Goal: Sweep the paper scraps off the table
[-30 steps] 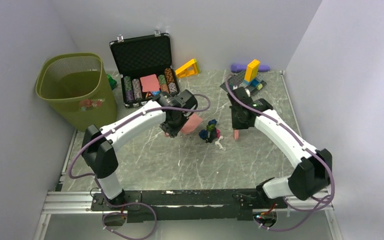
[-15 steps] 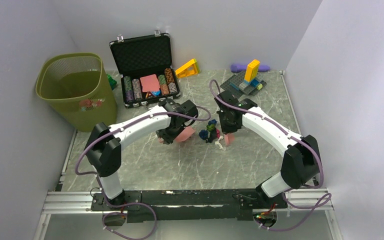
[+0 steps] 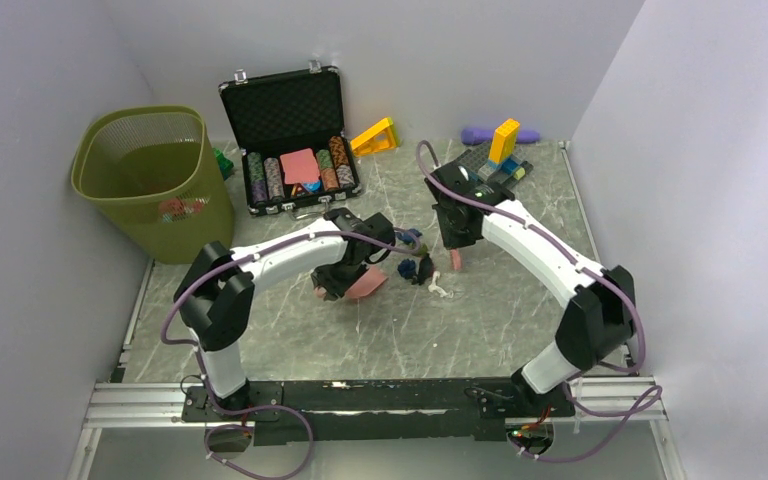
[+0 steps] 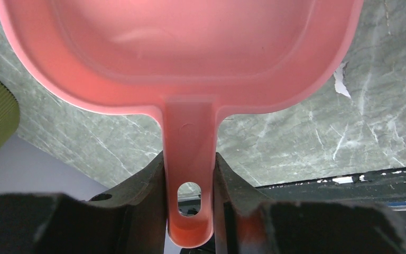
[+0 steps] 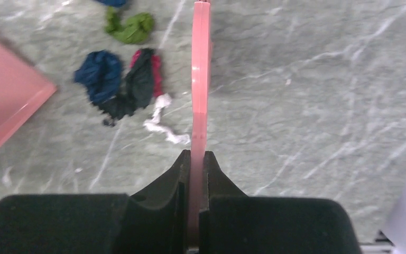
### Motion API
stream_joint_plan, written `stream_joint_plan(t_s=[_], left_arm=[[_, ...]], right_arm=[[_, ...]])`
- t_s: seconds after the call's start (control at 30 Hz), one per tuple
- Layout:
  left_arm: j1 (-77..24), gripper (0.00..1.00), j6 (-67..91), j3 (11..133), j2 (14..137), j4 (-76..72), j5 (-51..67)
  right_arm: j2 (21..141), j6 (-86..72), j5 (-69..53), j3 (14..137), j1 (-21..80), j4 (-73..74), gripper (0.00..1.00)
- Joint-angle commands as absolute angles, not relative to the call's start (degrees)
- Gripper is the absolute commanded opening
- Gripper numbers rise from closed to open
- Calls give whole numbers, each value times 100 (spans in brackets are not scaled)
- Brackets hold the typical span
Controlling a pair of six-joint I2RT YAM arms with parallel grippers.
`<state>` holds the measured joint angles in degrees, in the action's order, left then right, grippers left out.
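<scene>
The paper scraps [image 3: 418, 267] lie in a small cluster mid-table: dark blue [image 5: 100, 74], black and red [image 5: 140, 82], white [image 5: 161, 124] and green [image 5: 129, 26] wads. My left gripper [image 3: 332, 286] is shut on the handle [image 4: 189, 153] of a pink dustpan [image 3: 366, 286]. The pan [image 4: 180, 47] sits low over the table [image 3: 480, 320], just left of the scraps. My right gripper [image 3: 457, 243] is shut on a thin pink sweeping tool [image 5: 200, 74], seen edge-on and standing just right of the scraps. The dustpan's edge [image 5: 5, 106] shows at the left of the right wrist view.
A green wastebasket [image 3: 145, 175] stands at the far left. An open black case of poker chips [image 3: 290, 140] is at the back. A yellow block [image 3: 375, 137] and a baseplate with building blocks [image 3: 495, 162] sit at the back right. Walls close in both sides.
The left arm brought the dustpan nearer and lower, beside the scraps. The right arm swung its pink tool leftward up to the scraps. A blue wad now lies apart from the cluster.
</scene>
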<state>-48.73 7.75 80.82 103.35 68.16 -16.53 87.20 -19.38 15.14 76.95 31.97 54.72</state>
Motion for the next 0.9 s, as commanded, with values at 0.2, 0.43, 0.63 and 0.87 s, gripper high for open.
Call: stream_joint_plan(t_s=[0.2,0.43,0.63,0.87], left_arm=[[-4960,0,457,8205,10320,6698,-1110],[-5037,0,389,8461,10786,6787,-1109],[-5041,0,334,8499,10804,6714,-920],[-5037,0,492,8205,10646,6519,-667]], right_arm=[[10395,-959,2345,8911,3207,6049,0],[10158,-565,-473,8690,3371,5431,0],[9261,-730,-2611,8325,3076,4509,0],[8946,-931,-2601,8245,2541,4503,0]])
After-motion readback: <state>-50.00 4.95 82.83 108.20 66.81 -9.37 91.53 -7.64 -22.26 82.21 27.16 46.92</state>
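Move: The clump of paper scraps (blue, green, navy, black, pink) lies roughly 6 cm ahead and 8 cm to the left of the right hand with its brush, about 14 cm below. From the left hand with the dustpan it is some 13 cm ahead, 19 cm to the right and 8 cm down. The white scrap lies 1 cm back and 4 cm left of the right hand, and the pan about 18 cm straight left of it. The scrap clump is swept left into the dustpan by the brush: the right hand first reaches about 4 cm forward and down on the clump's right side, then swings some 10 cm left, drawing back and rising about 7 cm as its left side rolls up nearly 30 degrees. The left hand edges the pan right towards the scraps and lowers 2 cm; both keep their grips. ##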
